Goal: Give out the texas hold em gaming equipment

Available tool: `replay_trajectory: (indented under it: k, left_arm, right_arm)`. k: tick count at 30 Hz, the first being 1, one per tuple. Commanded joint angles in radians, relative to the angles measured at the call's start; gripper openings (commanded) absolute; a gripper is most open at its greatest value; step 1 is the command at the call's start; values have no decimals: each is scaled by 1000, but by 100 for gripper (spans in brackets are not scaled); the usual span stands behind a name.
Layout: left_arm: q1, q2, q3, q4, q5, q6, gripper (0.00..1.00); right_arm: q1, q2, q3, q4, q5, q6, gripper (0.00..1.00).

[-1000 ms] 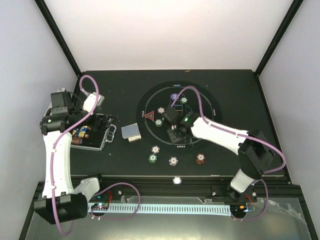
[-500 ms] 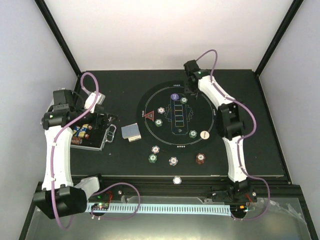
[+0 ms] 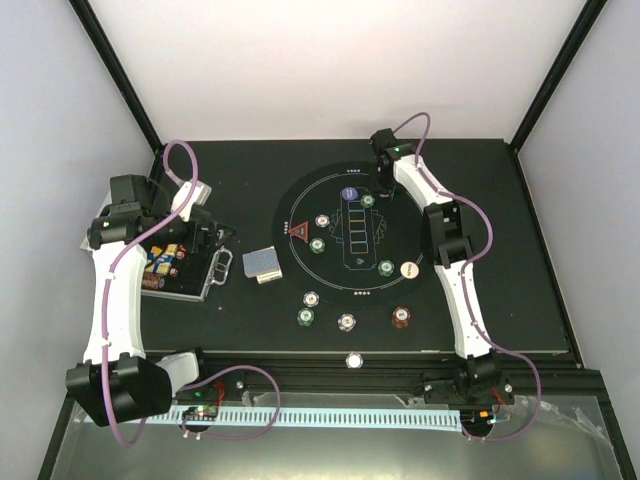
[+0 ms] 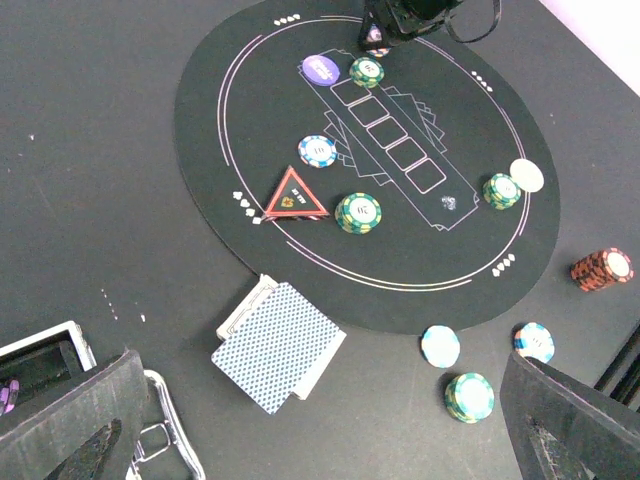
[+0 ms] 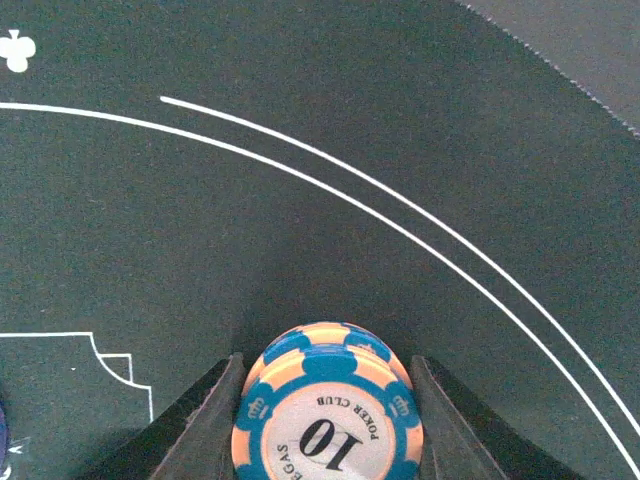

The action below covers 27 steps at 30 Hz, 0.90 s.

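Observation:
In the right wrist view my right gripper (image 5: 328, 425) is shut on a small stack of blue-and-peach striped poker chips (image 5: 330, 400) marked 10, low over the round black mat. From above, that gripper (image 3: 384, 184) is at the mat's far edge, beside the purple button (image 3: 350, 193) and a green chip (image 3: 369, 200). More chips lie on the mat and in front of it: a green one (image 4: 358, 212), a blue-white one (image 4: 318, 151) and a red-brown stack (image 4: 602, 268). The red triangle (image 4: 296, 194) and white button (image 4: 527, 175) sit on the mat. The card deck (image 4: 278, 344) lies left of it. My left gripper (image 4: 320, 400) hangs open and empty, high above the right end of the silver case.
The open silver case (image 3: 185, 262) with more pieces inside lies at the left under my left arm. A white disc (image 3: 354, 360) rests at the table's front edge. The right arm stretches along the mat's right side. Enclosure walls stand on three sides.
The right arm has swung from the mat's middle to its far edge, uncovering a green chip and the white button on the right. The left arm shifted slightly.

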Motion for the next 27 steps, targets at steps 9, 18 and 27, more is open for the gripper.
replay_trajectory:
  k: [9, 18, 27]
  left_arm:
    - [6, 0, 1, 26, 43, -17, 99]
    - [7, 3, 19, 12, 42, -38, 99]
    - [8, -36, 30, -54, -6, -27, 99]
  right_arm:
    - [-23, -2, 63, -22, -31, 20, 63]
    - [-11, -252, -56, -51, -45, 17, 64]
    - [227, -836, -825, 192, 13, 59, 69]
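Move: Between the right hand's fingers sit the white-and-blue chips, level with the hand point and practically at their spot on the felt, which is about 1 cm below. The green chips beside the card layout stand some 4 cm back and 4 cm left of the hand; the purple disc lies about 2 cm back and 9 cm left. From the idle left hand the spot is roughly 25 cm ahead, 36 cm right and 24 cm down. Staying low on the spot at first, the right hand spreads its fingers by about a quarter of their range and lets go of the white-and-blue chips. It then lifts off almost straight up and, picking up speed, draws back towards its base as it climbs, ending about 15 cm higher and 10 cm farther back, with the wrist tilting up some 10 degrees. ##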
